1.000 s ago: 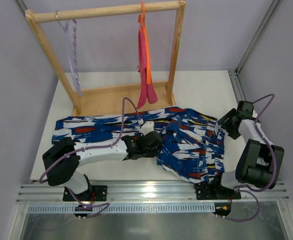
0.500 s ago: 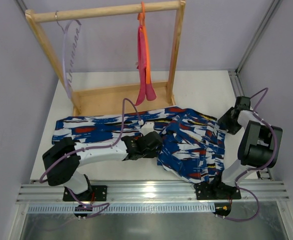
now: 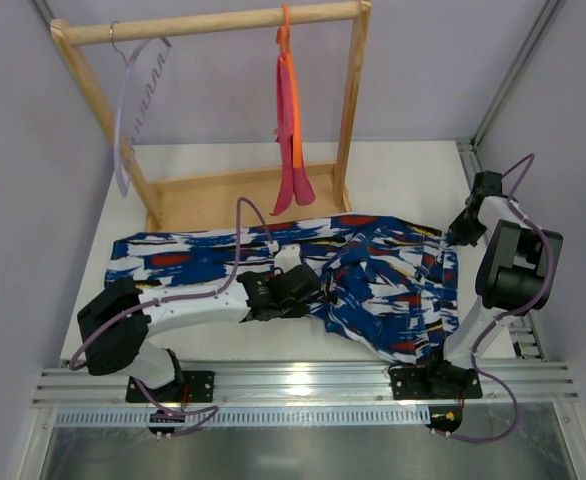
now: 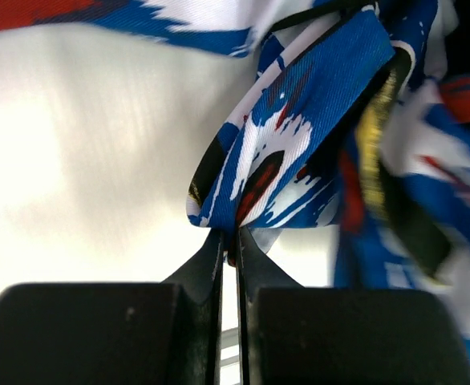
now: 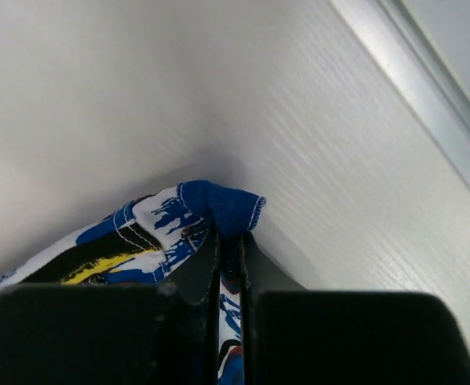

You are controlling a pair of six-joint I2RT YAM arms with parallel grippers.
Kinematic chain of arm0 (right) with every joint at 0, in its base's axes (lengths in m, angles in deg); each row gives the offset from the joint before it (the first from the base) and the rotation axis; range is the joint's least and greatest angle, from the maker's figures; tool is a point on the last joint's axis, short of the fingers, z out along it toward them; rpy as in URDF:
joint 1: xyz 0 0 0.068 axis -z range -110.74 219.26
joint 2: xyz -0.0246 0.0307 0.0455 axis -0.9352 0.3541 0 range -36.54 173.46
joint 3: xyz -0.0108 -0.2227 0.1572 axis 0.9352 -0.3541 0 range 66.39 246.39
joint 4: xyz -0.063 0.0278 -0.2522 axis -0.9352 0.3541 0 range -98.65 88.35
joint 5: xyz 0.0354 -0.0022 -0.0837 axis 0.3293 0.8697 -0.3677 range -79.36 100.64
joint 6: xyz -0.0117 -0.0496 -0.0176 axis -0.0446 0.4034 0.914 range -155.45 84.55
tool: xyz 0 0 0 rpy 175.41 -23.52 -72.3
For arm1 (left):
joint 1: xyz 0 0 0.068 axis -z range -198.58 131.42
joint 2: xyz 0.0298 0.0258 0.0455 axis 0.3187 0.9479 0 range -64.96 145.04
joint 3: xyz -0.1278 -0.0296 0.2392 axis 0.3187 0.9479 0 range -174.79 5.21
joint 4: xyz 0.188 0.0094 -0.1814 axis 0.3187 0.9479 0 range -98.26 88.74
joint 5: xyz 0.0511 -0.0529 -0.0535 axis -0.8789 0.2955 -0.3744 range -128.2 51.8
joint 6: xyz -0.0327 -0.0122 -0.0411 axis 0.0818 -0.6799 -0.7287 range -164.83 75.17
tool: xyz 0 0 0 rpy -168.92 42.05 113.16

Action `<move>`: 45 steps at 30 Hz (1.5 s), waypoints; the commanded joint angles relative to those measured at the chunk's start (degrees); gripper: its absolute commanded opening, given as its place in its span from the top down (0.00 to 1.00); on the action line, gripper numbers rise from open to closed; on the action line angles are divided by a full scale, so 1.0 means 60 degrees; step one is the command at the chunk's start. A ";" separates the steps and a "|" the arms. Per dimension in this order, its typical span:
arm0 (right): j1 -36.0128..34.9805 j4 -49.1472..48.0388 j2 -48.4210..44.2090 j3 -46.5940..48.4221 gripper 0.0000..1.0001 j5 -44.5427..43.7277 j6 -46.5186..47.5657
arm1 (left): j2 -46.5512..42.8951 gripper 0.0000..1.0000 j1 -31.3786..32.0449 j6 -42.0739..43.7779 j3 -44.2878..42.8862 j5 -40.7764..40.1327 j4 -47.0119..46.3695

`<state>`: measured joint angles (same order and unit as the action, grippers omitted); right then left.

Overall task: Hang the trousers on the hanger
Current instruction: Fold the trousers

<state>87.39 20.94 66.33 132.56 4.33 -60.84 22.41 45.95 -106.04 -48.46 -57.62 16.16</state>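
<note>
The trousers [image 3: 203, 255], in a blue, white, red and black print, lie spread across the table's middle, bunched toward the right. My left gripper [image 3: 318, 285] is shut on a fold of the trousers [image 4: 299, 144] near their centre, the cloth pinched between its fingertips. My right gripper [image 3: 451, 236] is shut on the trousers' far right corner [image 5: 219, 210], low at the table. The pale lilac hanger [image 3: 131, 110] hangs by its metal hook from the left end of the wooden rail, tilted out to the left.
A wooden rack [image 3: 213, 25] stands at the back of the table, with an orange hanger [image 3: 291, 110] carrying a pink cloth near its right post. The rack's base board [image 3: 243, 195] lies just behind the trousers. A metal rail [image 3: 473, 170] edges the table's right side.
My right gripper moved up to the trousers' right corner and shut on it. The bunched right part of the cloth shifted. The lilac hanger swung out to the left.
</note>
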 commanded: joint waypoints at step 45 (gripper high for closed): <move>0.0098 0.1822 0.2001 0.5319 0.93 -0.1322 0.0862 | -0.7030 0.99 -0.3783 -0.3319 -0.0827 -0.8334 0.8763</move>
<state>87.41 32.89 79.25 161.67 -2.09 -55.13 -14.90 23.92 -124.14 -52.98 -97.18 67.75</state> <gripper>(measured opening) 0.076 0.015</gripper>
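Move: The left hand already grips the bunched near leg; the spot it draws that leg towards, by the hem of the flat far leg, lies roughly 50 cm to its left, 7 cm farther out and 5 cm lower. The rack base's middle stands about 22 cm ahead and 19 cm left. The right hand already pinches the far waist corner; bare table for it lies some 8 cm ahead and 5 cm right, the right rail about 11 cm to its right and level with it, and the near waist corner 28 cm back and 4 cm left. The left hand keeps its pinch and sweeps the near leg about 30 cm to the left, towards the far leg's hem, rising some 15 cm on the way while it swings counter-clockwise roughly 50 degrees and its fingers tip up. Meanwhile the right hand, still shut on the far waist corner, pulls it forward, to the right and up, away from the left hand and towards the right rail, then stops after about a third of the time and holds it there. ##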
